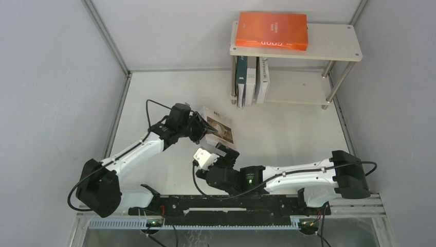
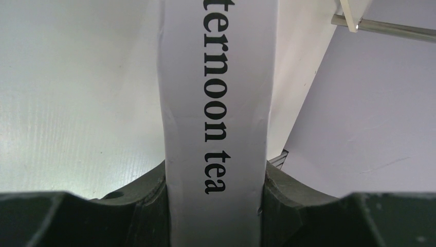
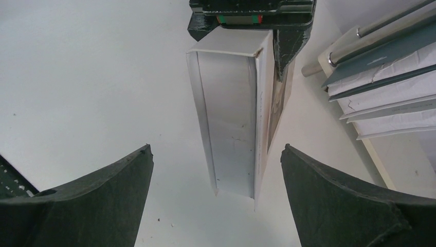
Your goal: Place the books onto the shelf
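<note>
In the top view the shelf (image 1: 331, 43) stands at the back right. An orange book (image 1: 271, 30) lies flat on its top board. Three books (image 1: 251, 80) stand upright at the left end of its lower board. My left gripper (image 1: 203, 128) is shut on the spine of the white coffee-cup book (image 1: 220, 128), mid-table. The left wrist view shows that spine (image 2: 216, 103), lettered "afternoon tea", clamped between the jaws of the left gripper (image 2: 216, 177). My right gripper (image 1: 225, 152) stands open just in front of the book. In its wrist view the page edge (image 3: 231, 128) lies beyond the right gripper (image 3: 217, 147), untouched.
Grey walls close the table in on the left, back and right. In the right wrist view the shelved books (image 3: 380, 77) and a metal shelf leg (image 3: 380, 23) show at the right. A black rail (image 1: 226, 206) runs along the near edge.
</note>
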Motion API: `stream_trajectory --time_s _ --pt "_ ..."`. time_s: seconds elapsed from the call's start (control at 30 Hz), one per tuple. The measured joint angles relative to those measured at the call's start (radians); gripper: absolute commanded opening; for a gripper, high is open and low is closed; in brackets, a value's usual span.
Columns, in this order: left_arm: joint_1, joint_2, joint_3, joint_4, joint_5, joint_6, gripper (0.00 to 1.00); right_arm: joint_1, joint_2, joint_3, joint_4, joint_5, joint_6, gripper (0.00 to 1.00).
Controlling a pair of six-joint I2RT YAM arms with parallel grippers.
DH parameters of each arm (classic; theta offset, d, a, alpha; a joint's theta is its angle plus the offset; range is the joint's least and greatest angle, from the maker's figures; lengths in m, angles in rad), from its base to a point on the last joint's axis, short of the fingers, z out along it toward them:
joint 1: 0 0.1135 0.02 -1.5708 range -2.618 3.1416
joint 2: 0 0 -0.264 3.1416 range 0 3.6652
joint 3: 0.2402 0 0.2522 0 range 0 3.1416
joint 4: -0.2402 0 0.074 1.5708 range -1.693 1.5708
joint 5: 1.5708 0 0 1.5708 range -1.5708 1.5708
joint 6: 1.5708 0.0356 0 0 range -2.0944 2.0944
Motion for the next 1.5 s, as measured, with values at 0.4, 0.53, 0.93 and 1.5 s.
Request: stream_trajectory --time_s 0.4,0.53,0.93,1.5 --pt "0.0 0.0 0.016 -0.02 0.014 0.012 0.44 -0.07 0.026 0.0 0.037 -0.021 -0.027 0.99" --pt "0.0 0.0 0.016 -0.03 0.02 0.018 0.44 -0.093 0.034 0.0 0.051 -0.031 -0.038 0.96" --pt "0.0 -0.004 0.018 -0.037 0.023 0.019 0.45 -0.129 0.064 0.003 0.071 -0.105 -0.054 0.47" --pt "0.0 -0.027 0.03 -0.06 0.015 0.026 0.73 -0.14 0.062 0.007 0.048 -0.116 -0.036 0.39"
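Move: My left hand holds the coffee-cup book by its spine, the book's middle about 4 cm to that hand's right, 1 cm ahead and 4 cm below. From my right hand, which is empty and wide open, that middle is some 10 cm ahead, 1 cm to the right and 4 cm below. The white book on the shelf stands about 28 cm ahead of my right hand and 17 cm to its right, the teal book 29 cm ahead and 9 cm right, both roughly 5 cm lower. I slide my right hand forward about 4 cm, sinking some 2 cm, until its open fingers straddle the near end of the coffee-cup book, then pinch that end across both covers and hold. My left hand stays nearly in place and keeps its grip until the right has closed; then I open its fingers around the spine and begin to raise it, about 1 cm. ##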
